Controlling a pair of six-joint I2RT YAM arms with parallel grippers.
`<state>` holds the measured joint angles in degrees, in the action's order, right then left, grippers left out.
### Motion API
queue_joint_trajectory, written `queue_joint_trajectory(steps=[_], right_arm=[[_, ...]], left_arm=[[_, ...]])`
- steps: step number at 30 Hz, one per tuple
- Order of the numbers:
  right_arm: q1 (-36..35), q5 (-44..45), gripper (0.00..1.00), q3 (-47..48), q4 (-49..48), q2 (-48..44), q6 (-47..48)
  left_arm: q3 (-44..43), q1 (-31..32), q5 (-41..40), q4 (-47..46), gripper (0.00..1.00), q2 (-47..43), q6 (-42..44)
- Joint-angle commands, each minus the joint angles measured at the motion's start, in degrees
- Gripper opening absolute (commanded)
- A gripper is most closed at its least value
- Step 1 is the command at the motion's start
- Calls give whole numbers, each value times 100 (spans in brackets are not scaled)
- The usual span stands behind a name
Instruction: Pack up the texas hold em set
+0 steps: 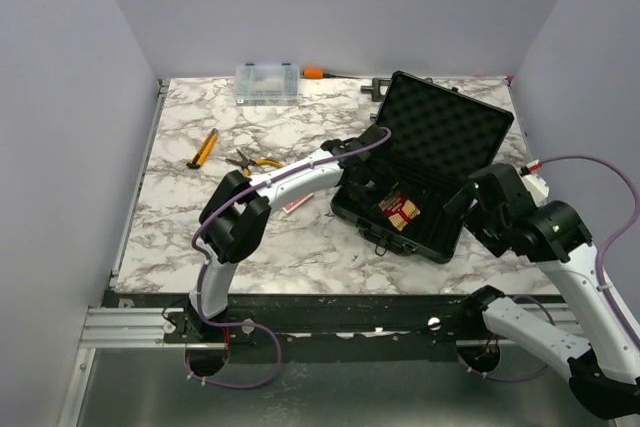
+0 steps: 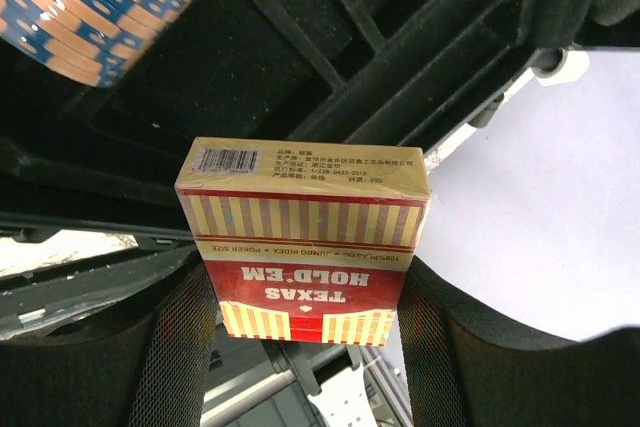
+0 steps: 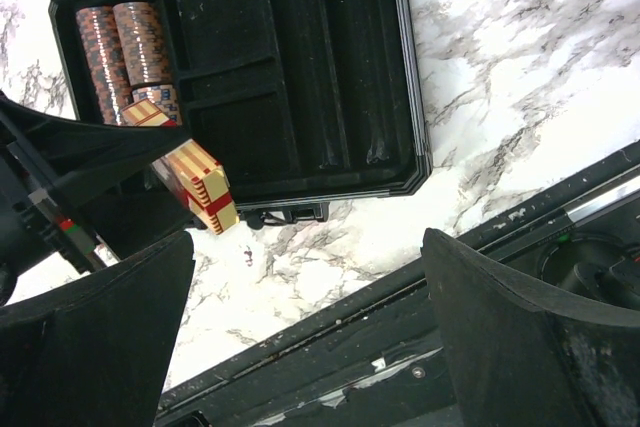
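Observation:
The black case (image 1: 452, 129) lies open right of centre, its foam-lined lid standing up. Brown-red chip rolls (image 3: 122, 42) fill one end of its tray (image 3: 300, 67) and show at the top left of the right wrist view. My left gripper (image 2: 305, 282) hangs over the tray (image 1: 372, 195), shut on a red and cream "Texas Hold'em" card deck (image 2: 305, 237), which the right wrist view also catches (image 3: 205, 187). A flat red thing (image 1: 297, 205), perhaps another deck, lies on the table beside the left arm. My right gripper (image 3: 310, 237) stands open and empty near the case's front edge.
A clear organizer box (image 1: 267, 82) and an orange-handled screwdriver (image 1: 315, 73) sit at the back. Orange-handled pliers (image 1: 250, 160) and a yellow-handled tool (image 1: 203, 148) lie left of the arm. A black rail (image 3: 400, 337) runs along the table's near edge. Purple walls close in the sides.

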<state>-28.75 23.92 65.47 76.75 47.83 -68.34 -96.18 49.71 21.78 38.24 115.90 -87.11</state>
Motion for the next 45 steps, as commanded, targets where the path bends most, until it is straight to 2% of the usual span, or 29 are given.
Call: queue_joint_trajectory(steps=[1,4,7,9,11,19,25,28,33,37,41,45], right_arm=[[28,5,98,26,227,-93,-32],[28,-26,98,43,220,-108,10],[28,-47,98,103,210,-101,81],[30,-54,98,150,216,-76,101],[28,-68,98,184,225,-67,125],[33,-155,98,185,19,-72,584],[29,-1102,100,117,-1000,204,2254],[30,-1489,100,48,-1440,556,2934],[27,-1601,100,-191,-2163,1031,3648],[29,-1638,100,-571,-2938,1084,4186],[27,-2080,100,-1158,-3987,904,4737],[31,-1655,100,-1276,-4374,974,5154]], left_arm=[[-204,70,-176,171,15,69,-1295],[-294,65,-172,171,36,193,-1128],[-291,65,-186,171,68,229,-1133],[-388,66,-152,174,79,289,-1052],[-397,73,-184,182,97,277,-1083],[-521,119,-264,174,98,12,-992],[-327,-22,-570,181,98,-743,-339],[180,-234,-652,175,99,-1344,296],[1423,-674,-1087,141,98,-2683,1455],[2218,-932,-1349,232,98,-3585,2397],[2710,-991,-2035,618,98,-4434,3193],[3203,-1029,-2547,913,98,-5246,4013]])
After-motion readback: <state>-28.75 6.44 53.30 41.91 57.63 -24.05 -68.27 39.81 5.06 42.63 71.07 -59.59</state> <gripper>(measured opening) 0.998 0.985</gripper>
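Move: The left hand holds the Texas Hold'em box over the case, the front card recess roughly 3 cm below and 2 cm to its right. The near chip roll is about 5 cm ahead and 5 cm left, the far roll 8 cm ahead and 9 cm left; the red deck is some 26 cm left and 3 cm ahead. From the right hand the box is about 7 cm ahead, 13 cm left and 13 cm lower. The left fingers let go of the Texas Hold'em box inside the case, opening wide after a slight dip. That hand edges a little right, then lifts clear about 10 cm and sweeps some 20 cm left towards the red deck. As it leaves, the open right hand comes forward, left and down, about 7 cm forward and 8 cm left, towards the released box, turning some 45 degrees counter-clockwise, not touching it. ##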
